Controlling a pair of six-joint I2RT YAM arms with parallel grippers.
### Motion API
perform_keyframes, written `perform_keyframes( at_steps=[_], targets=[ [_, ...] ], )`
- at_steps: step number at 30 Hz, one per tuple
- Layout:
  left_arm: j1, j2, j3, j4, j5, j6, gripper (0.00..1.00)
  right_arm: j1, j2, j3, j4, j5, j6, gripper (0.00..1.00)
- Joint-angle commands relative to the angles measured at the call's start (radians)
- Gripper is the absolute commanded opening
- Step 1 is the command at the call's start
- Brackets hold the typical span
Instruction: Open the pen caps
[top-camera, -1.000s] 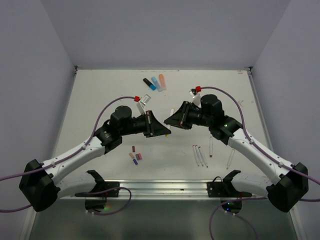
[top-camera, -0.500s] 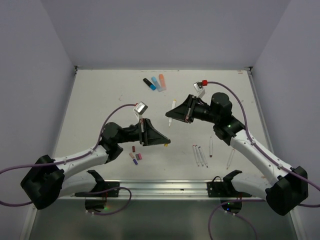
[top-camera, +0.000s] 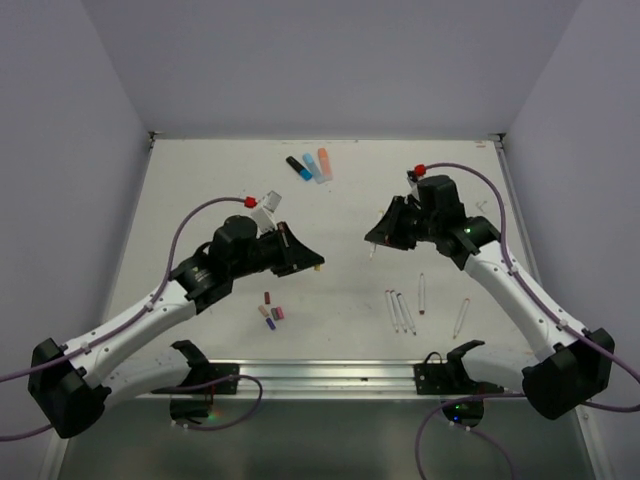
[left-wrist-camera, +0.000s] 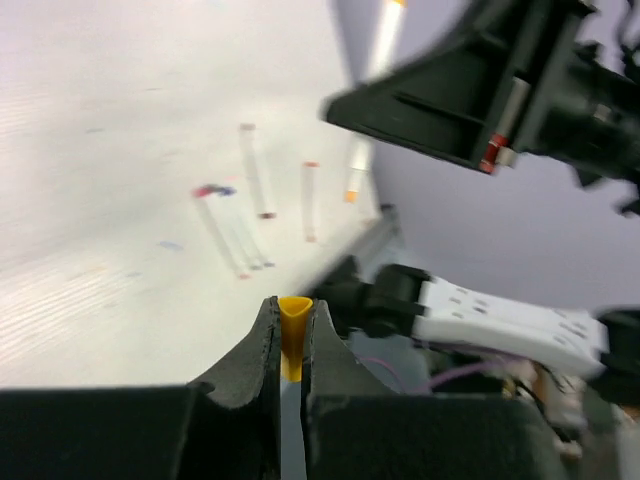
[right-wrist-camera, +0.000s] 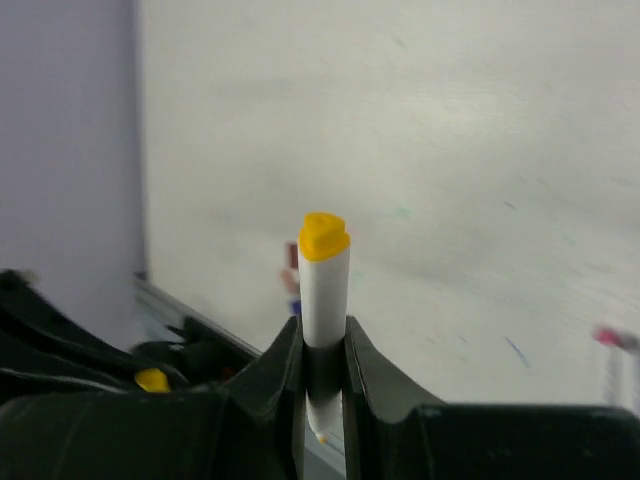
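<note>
My left gripper (top-camera: 318, 267) is shut on a small yellow pen cap (left-wrist-camera: 292, 330), held above the table's middle; the cap also shows in the top view (top-camera: 319, 267). My right gripper (top-camera: 373, 247) is shut on a thin white pen barrel (right-wrist-camera: 323, 290) with a yellow end piece (right-wrist-camera: 324, 235); its bare nib points down behind the fingers. The two grippers face each other, a short gap apart. Loose caps lie below the left gripper: dark red (top-camera: 268, 297), peach (top-camera: 264, 311), pink (top-camera: 279, 313) and purple (top-camera: 271, 323).
Several thin white uncapped pens (top-camera: 400, 311) lie at the front right, one further right (top-camera: 462, 317). Black (top-camera: 295, 163), blue (top-camera: 310, 168) and salmon (top-camera: 323, 162) markers lie at the back centre. A metal rail (top-camera: 330, 375) runs along the near edge.
One second ago the two grippers met tip to tip at centre. They have pulled apart: the right moved right with the barrel, the left drew back with the yellow cap.
</note>
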Motion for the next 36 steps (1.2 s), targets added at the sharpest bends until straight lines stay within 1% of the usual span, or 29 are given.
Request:
perform_keyframes(
  at_steps=[1, 2, 5, 7, 8, 11, 15, 18, 19, 21, 23, 31, 36],
  targets=[
    [0.007, -0.029, 0.019, -0.486, -0.335, 0.134, 0.0, -0.011, 0.047, -0.02, -0.369, 0.258, -0.197, 0.0],
    [0.008, -0.027, 0.009, -0.515, -0.389, 0.11, 0.0, -0.013, 0.053, -0.058, -0.369, 0.267, -0.206, 0.0],
    [0.014, -0.005, -0.013, -0.549, -0.435, 0.073, 0.0, -0.013, 0.083, -0.102, -0.382, 0.313, -0.245, 0.0],
    [0.017, 0.012, -0.022, -0.545, -0.434, 0.07, 0.0, -0.013, 0.122, -0.107, -0.412, 0.344, -0.278, 0.0],
    [0.019, 0.034, -0.03, -0.543, -0.434, 0.074, 0.0, -0.014, 0.142, -0.103, -0.423, 0.396, -0.29, 0.0],
    [0.027, 0.066, -0.045, -0.549, -0.447, 0.088, 0.0, -0.014, 0.202, -0.095, -0.445, 0.468, -0.337, 0.0],
    [0.046, 0.08, -0.068, -0.592, -0.503, 0.081, 0.0, -0.014, 0.279, -0.098, -0.445, 0.484, -0.369, 0.0],
    [0.088, 0.071, -0.103, -0.591, -0.493, 0.085, 0.0, -0.014, 0.325, -0.103, -0.438, 0.493, -0.373, 0.0],
    [0.099, 0.068, -0.123, -0.586, -0.477, 0.09, 0.0, -0.014, 0.331, -0.104, -0.429, 0.499, -0.375, 0.0],
    [0.143, 0.072, -0.146, -0.563, -0.44, 0.103, 0.04, -0.013, 0.354, -0.106, -0.423, 0.507, -0.381, 0.0],
    [0.184, 0.091, -0.172, -0.546, -0.397, 0.117, 0.04, -0.014, 0.371, -0.106, -0.419, 0.518, -0.384, 0.0],
    [0.2, 0.135, -0.188, -0.505, -0.407, 0.13, 0.04, -0.014, 0.432, -0.115, -0.389, 0.499, -0.389, 0.0],
    [0.212, 0.195, -0.174, -0.485, -0.423, 0.142, 0.04, -0.014, 0.452, -0.12, -0.383, 0.498, -0.393, 0.01]
  ],
)
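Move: The left gripper already holds the yellow cap; its goal, the orange cap's side of the loose caps, lies about 16 cm left, 1 back and 25 below. The dark-red cap is 3 cm ahead and 1 right of the orange cap; grey and pink are 2 to 3 cm to its right. For the right gripper, holding the pen, the gap is some 8 cm back, 14 right and 24 below, between the blue-ended pen (9 back, 12 right) and the brown-tip pen (5 back, 15 right). Keep both grips shut and part the hands downwards. Bring the left gripper down some 22 cm and 16 cm left with the yellow cap, to just over the loose caps, rolling its fingers from sideways to nearly straight down. Meanwhile lower the right gripper about 22 cm while going right and a little back, tipping roughly 60 degrees to point down, with the pen over the row's gap. Ease off near the table. ##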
